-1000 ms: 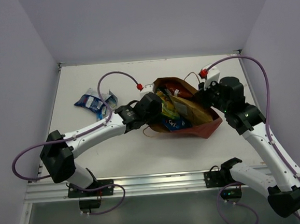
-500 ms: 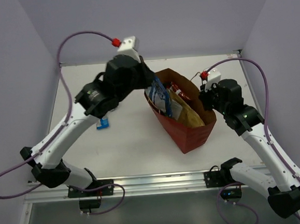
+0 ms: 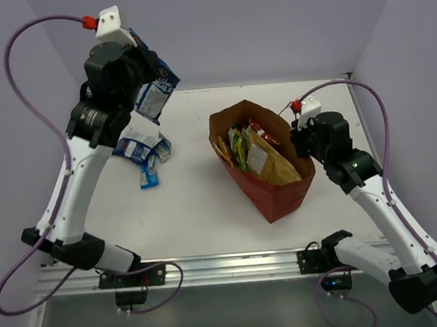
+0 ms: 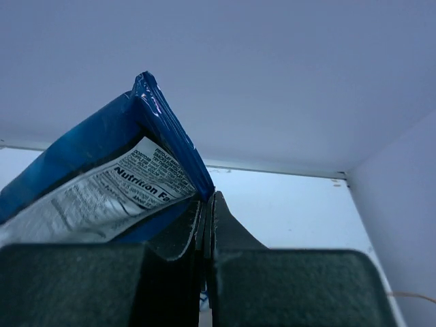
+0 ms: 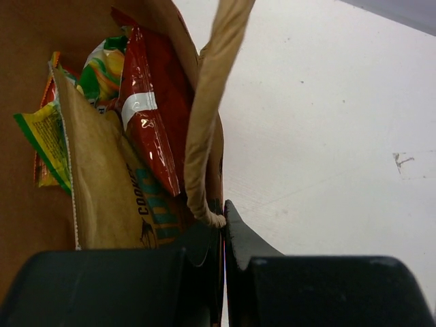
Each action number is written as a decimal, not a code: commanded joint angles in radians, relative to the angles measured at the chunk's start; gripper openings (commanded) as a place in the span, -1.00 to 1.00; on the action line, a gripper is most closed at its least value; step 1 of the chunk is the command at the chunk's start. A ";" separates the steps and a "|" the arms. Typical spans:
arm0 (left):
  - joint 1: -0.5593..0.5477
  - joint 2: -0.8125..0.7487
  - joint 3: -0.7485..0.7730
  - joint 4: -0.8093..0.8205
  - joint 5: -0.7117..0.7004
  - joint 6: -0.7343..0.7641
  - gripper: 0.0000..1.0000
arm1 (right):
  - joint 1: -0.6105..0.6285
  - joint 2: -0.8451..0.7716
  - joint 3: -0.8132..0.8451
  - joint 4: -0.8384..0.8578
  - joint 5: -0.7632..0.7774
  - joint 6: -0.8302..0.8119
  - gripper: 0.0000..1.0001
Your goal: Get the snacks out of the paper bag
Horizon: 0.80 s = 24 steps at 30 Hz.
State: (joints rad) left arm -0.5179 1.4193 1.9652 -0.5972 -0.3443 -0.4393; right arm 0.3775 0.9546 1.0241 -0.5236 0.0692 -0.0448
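Observation:
The brick-red paper bag (image 3: pixel 270 193) stands upright at mid-table, its mouth facing up. My right gripper (image 3: pixel 305 143) is shut on its right rim (image 5: pixel 216 170), next to a loop handle (image 5: pixel 212 95). Inside show a tan-teal cookie bag (image 5: pixel 112 197), a red packet (image 5: pixel 153 102) and a yellow-green packet (image 5: pixel 48 133). High over the table's far left, my left gripper (image 3: pixel 142 63) is shut on a blue chip packet (image 3: pixel 156 91), pinching its corner (image 4: pixel 197 180). The packet (image 4: pixel 95 180) hangs in the air, clear of the bag.
Blue-white packets (image 3: pixel 138 147) and a small blue one (image 3: pixel 149 175) lie on the table left of the bag. Lilac walls close in the table's back and sides. Purple cables loop above both arms.
My left arm rose out of the bag and swung up and left with the blue packet. The bag went from slumped open to standing upright. The right gripper held its place.

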 commanded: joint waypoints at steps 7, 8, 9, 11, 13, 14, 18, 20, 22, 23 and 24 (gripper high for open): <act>0.136 0.486 0.297 0.209 0.316 0.082 -1.00 | -0.003 0.056 0.160 0.039 0.098 -0.018 -1.00; 0.140 0.501 0.296 0.235 0.347 0.074 -1.00 | -0.003 0.062 0.166 0.039 0.101 -0.024 -1.00; 0.148 0.497 0.228 0.269 0.370 0.061 -1.00 | -0.003 0.065 0.180 0.039 0.109 -0.029 -1.00; 0.154 0.433 0.090 0.394 0.389 0.031 -1.00 | -0.003 0.069 0.198 0.039 0.112 -0.041 -1.00; 0.162 0.371 -0.191 0.570 0.395 0.013 -1.00 | -0.003 0.065 0.206 0.037 0.109 -0.046 -1.00; 0.162 0.310 -0.283 0.635 0.386 -0.002 -1.00 | -0.003 0.062 0.209 0.042 0.103 -0.058 -1.00; 0.177 0.211 -0.674 0.757 0.376 -0.067 -0.33 | -0.003 0.049 0.194 0.065 0.083 -0.082 -1.00; 0.179 0.184 -0.817 0.752 0.395 -0.078 -0.10 | -0.003 0.050 0.176 0.069 0.070 -0.090 -1.00; 0.179 0.159 -0.877 0.728 0.396 -0.073 0.20 | -0.003 0.052 0.163 0.074 0.054 -0.092 -1.00; 0.179 0.132 -0.923 0.712 0.374 -0.064 0.61 | -0.002 0.053 0.151 0.076 0.049 -0.092 -1.00; 0.180 0.119 -0.933 0.653 0.352 -0.061 0.82 | -0.003 0.053 0.146 0.077 0.046 -0.092 -1.00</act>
State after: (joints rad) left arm -0.3450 1.6123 1.0832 0.0235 0.0288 -0.4877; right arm 0.3775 1.0332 1.1656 -0.5381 0.1280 -0.1143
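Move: The left hand, high up with the blue chip bag in its shut fingers, has the bare patch it is bound for about 12 cm ahead, 6 cm to its right and nearly 50 cm below. From that patch, the snack pile lies some 17 cm left and level with it; the paper bag's middle is around 10 cm right and 15 cm nearer the robot. The right hand has the paper bag's middle about 7 cm to its left, 2 cm ahead and 13 cm below, and the patch some 16 cm ahead, 16 cm left and 24 cm below. The left hand swings the blue chip bag forward about 17 cm and a little right while sinking, then keeps dropping and draws back some 10 cm, opening wide to let it go between the snack pile and the paper bag; it ends about 35 cm lower, fingers tipped some 25 degrees farther down. The right hand keeps its pinch on the paper bag's rim and raises it about 4 cm, easing 2 cm forward. ##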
